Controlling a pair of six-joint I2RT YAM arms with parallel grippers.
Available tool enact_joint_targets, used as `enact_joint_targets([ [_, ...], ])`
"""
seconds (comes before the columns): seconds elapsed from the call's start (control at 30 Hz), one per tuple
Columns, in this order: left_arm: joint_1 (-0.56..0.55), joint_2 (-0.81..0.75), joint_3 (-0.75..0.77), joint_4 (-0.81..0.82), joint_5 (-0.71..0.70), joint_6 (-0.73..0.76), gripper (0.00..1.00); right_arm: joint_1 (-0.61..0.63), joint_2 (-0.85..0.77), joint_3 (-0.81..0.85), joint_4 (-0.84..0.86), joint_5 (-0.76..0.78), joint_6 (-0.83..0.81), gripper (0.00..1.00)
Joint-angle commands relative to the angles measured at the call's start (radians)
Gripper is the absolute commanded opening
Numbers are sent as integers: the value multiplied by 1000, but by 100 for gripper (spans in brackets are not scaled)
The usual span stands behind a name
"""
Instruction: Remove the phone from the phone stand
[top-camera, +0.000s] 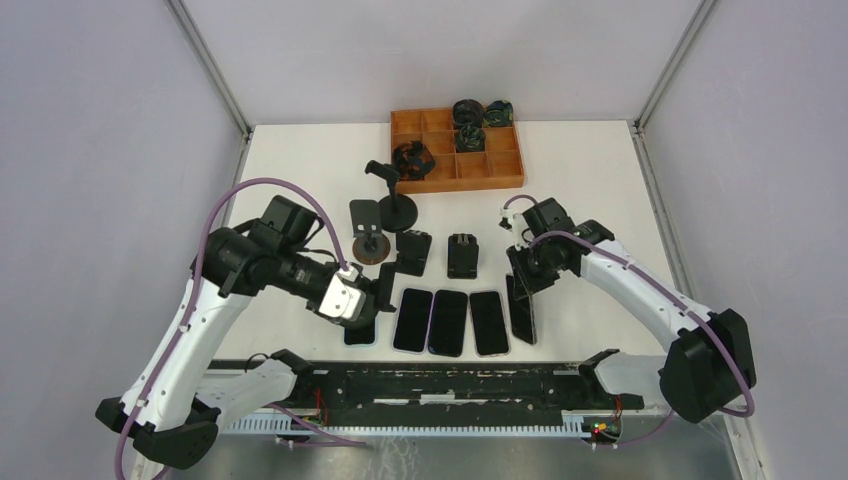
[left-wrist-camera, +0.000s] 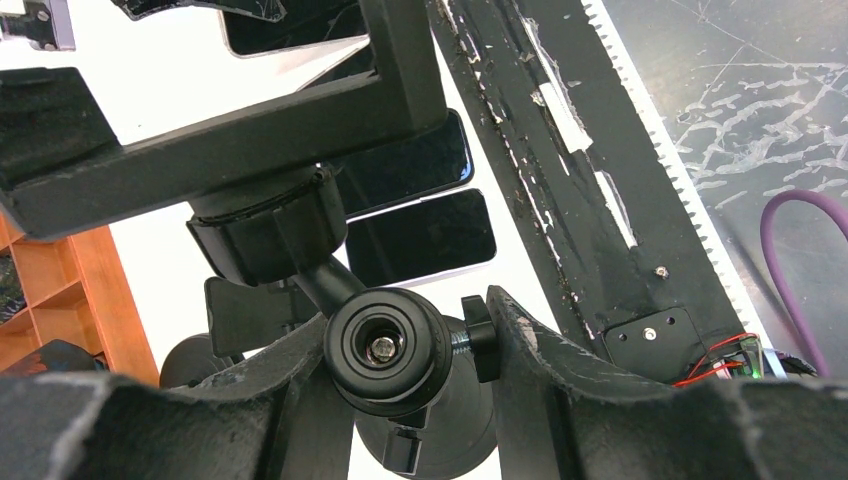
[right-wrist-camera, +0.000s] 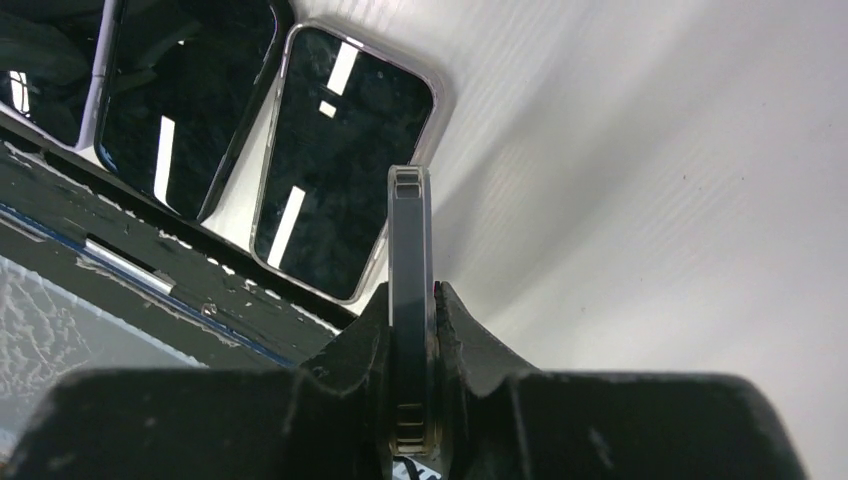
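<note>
My left gripper (top-camera: 372, 293) is shut on a black phone stand (top-camera: 411, 250), left of centre. In the left wrist view my fingers (left-wrist-camera: 530, 350) pinch its ball joint (left-wrist-camera: 385, 350) and side knob, and its empty cradle (left-wrist-camera: 230, 140) rises above. My right gripper (top-camera: 522, 280) is shut on a dark phone (top-camera: 523, 315), held on edge at the right end of the phone row. In the right wrist view the phone (right-wrist-camera: 410, 230) stands edge-on between the jaws of my right gripper (right-wrist-camera: 412, 300), just above the white table.
Several dark phones (top-camera: 449, 322) lie flat in a row near the table's front edge. Other black stands (top-camera: 462, 255) (top-camera: 369, 235) (top-camera: 395, 200) stand mid-table. An orange compartment tray (top-camera: 500, 175) sits at the back. A black rail (top-camera: 450, 385) runs along the front.
</note>
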Motion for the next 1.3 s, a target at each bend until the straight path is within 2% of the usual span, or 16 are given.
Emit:
enact_joint_targets([
  [0.0, -6, -10, 51, 30, 59, 67, 2, -7, 48, -29, 98, 16, -53, 0],
  [0.03, -6, -10, 51, 30, 60, 67, 2, -14, 58, -32, 114, 23, -56, 8],
  [0.07, -6, -10, 52, 30, 60, 66, 2, -23, 66, -32, 133, 40, -53, 28],
  [0.1, -6, -10, 52, 31, 60, 67, 2, -27, 68, -33, 150, 58, -53, 37],
  [0.23, -6, -12, 48, 36, 57, 66, 2, -32, 50, -39, 233, 145, -50, 56],
  [0.33, -6, -18, 45, 45, 53, 65, 2, -33, 42, -36, 247, 197, -36, 62],
  [0.53, -6, -20, 29, 53, 60, 64, 2, -34, -26, 17, 233, 283, 31, 63],
  [0.6, -6, -20, 24, 61, 69, 64, 2, -35, -81, 58, 253, 192, 62, 63],
  [0.67, -6, -20, 22, 73, 80, 57, 2, -32, -147, 73, 339, -14, 108, 64],
  [0.73, -6, -15, 20, 77, 86, 55, 2, -17, -208, 70, 509, -259, 199, 77],
  [0.8, -6, -10, 20, 76, 90, 54, 2, 34, -255, 87, 655, -360, 269, 89],
  [0.87, -6, -3, 19, 76, 100, 54, 2, 123, -280, 131, 758, -383, 276, 98],
  [1.17, -6, 11, 21, 57, 117, 47, 2, 368, -156, 232, 1034, -513, 326, 98],
  [1.27, -6, 7, 20, 54, 111, 47, 2, 419, -137, 232, 1071, -475, 340, 98],
])
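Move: Just beneath the right hand, which already holds a phone nearly on edge, is its resting spot, about 3 cm back and 5 cm lower. The nearest laid-out phone is some 7 cm to the hand's left and 7 cm back; an empty black stand sits roughly 12 cm left and 8 cm ahead. The held stand is about 26 cm left, 10 cm back and 18 cm higher. From the left hand, that spot is some 30 cm right, 5 cm ahead and 24 cm below. Easing the phone down onto the table, the right hand slides about 5 cm forward and 2 cm lower while its fingers open and let go. It then lifts fast, over 30 cm, sweeping left and drawing back towards the stand in the left hand, swinging its fingers from downward round to the left by some 80 degrees and opening them fully. ##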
